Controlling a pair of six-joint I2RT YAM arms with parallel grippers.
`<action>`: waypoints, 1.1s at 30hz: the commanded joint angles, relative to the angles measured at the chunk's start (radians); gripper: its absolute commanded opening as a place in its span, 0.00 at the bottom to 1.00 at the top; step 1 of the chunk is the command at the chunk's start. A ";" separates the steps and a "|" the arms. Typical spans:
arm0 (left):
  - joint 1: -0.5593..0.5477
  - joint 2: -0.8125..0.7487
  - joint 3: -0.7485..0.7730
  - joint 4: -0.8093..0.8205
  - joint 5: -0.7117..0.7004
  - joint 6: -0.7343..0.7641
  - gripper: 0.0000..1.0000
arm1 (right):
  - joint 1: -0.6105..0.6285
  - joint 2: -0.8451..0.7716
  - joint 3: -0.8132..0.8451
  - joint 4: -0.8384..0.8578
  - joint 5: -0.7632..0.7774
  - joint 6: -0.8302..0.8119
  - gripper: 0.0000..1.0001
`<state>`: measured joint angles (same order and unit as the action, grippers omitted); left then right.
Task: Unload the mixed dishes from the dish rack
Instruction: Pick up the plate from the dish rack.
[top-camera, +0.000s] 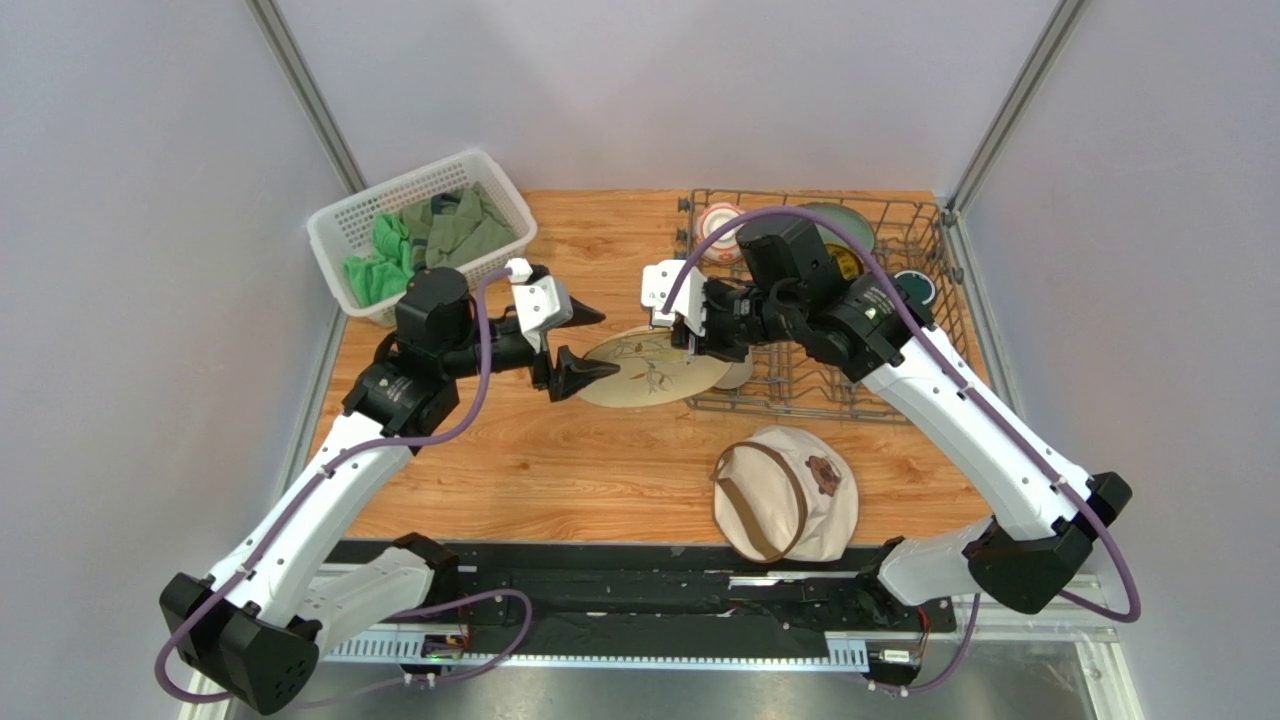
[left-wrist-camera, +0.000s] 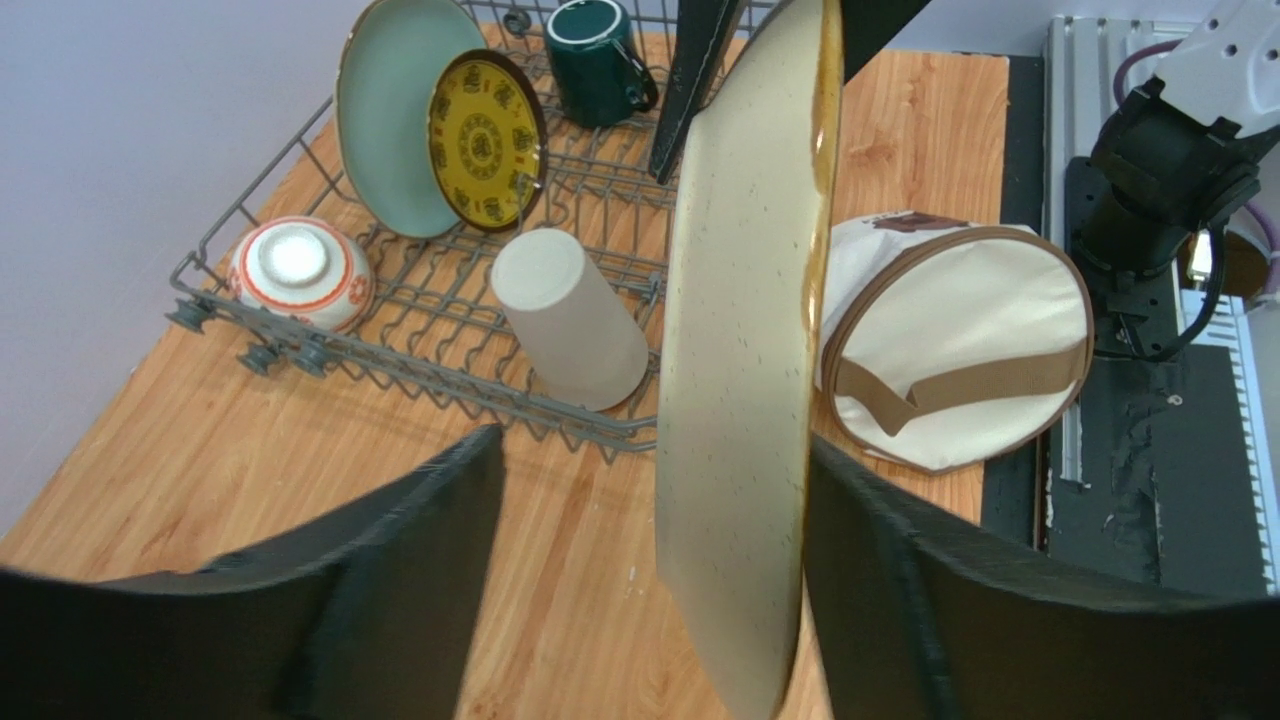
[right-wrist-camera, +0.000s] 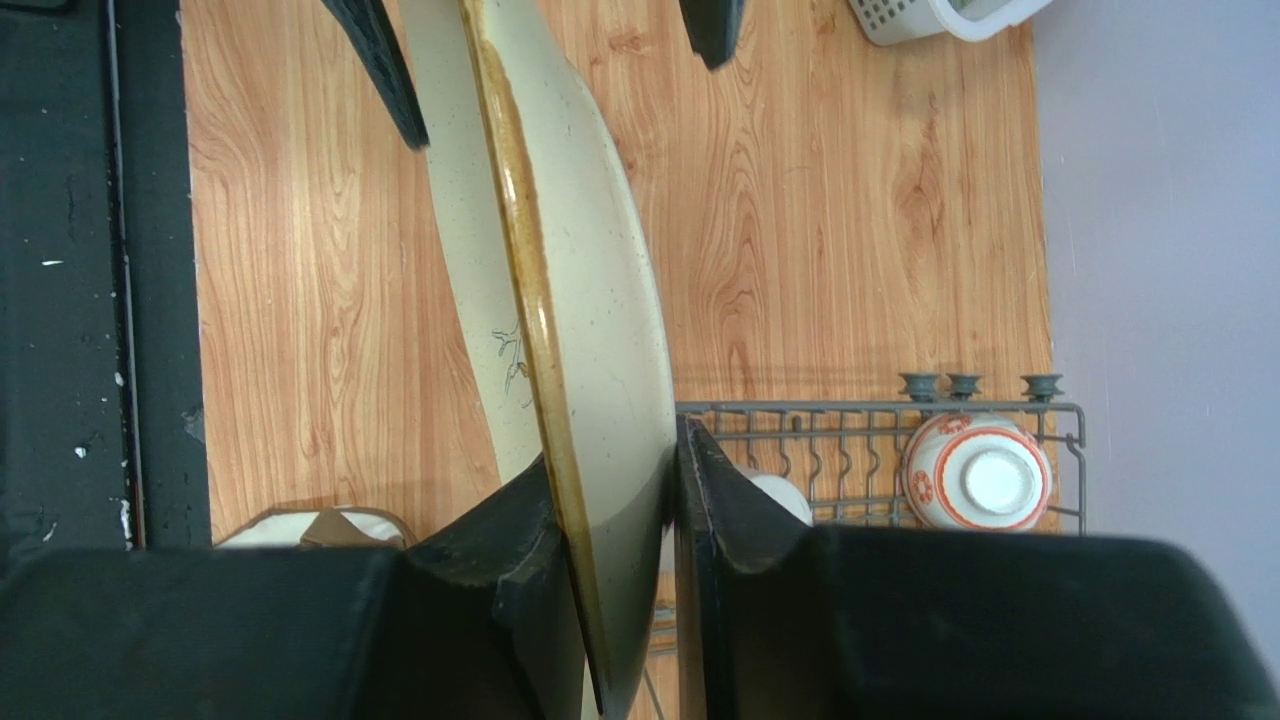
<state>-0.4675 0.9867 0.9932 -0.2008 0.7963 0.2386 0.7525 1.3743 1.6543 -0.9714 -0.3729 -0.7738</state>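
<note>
The cream plate with bird drawing (top-camera: 646, 371) hangs on edge over the table, just left of the dish rack (top-camera: 902, 225). My right gripper (right-wrist-camera: 616, 465) is shut on its rim nearest the rack. My left gripper (left-wrist-camera: 654, 450) is open and straddles the opposite rim of the plate (left-wrist-camera: 751, 375). One finger lies close against the plate and the other stands well apart. In the rack (left-wrist-camera: 406, 375) are a pale green plate (left-wrist-camera: 383, 105), a small yellow-patterned plate (left-wrist-camera: 484, 138), a dark green mug (left-wrist-camera: 594, 60), a beige tumbler (left-wrist-camera: 564, 315) standing upside down and an upturned patterned bowl (left-wrist-camera: 301, 270).
A round beige bag (top-camera: 781, 492) with a brown strap lies on the table near the front, below the rack. A white lattice basket (top-camera: 361, 210) holding green cloths stands at the back left. Grey walls close in both sides.
</note>
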 joint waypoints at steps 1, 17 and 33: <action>-0.013 0.007 0.021 0.034 0.027 0.027 0.68 | 0.030 -0.012 0.033 0.178 -0.012 0.041 0.01; -0.013 -0.056 -0.039 0.080 -0.135 0.013 0.00 | 0.048 -0.035 -0.033 0.201 0.113 0.056 0.41; 0.119 -0.053 -0.054 0.159 -0.325 -0.126 0.00 | 0.027 -0.161 -0.214 0.338 0.247 0.102 0.91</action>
<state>-0.4011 0.9600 0.9112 -0.2398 0.5098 0.2008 0.7910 1.2602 1.4765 -0.7242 -0.1661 -0.7025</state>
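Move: The plate hangs tilted between the two grippers, its rim already pinched by the right one. Its middle is about 7 cm to the right, 1 cm back and 4 cm below the open left fingers; from the right hand the left gripper is some 11 cm straight to the left. The upturned cup stands about 7 cm right, 8 cm ahead and 20 cm below the right hand, the hat roughly 15 cm right, 9 cm back and 25 cm down. Leftward by about 2 cm the right hand feeds the plate towards the left fingers, which close and pinch its near rim. Once they hold, the right fingers open wide, let go and ease back right. The left hand then draws the plate left, forward and down, some 5 cm, turning roughly 15 degrees counter-clockwise. ##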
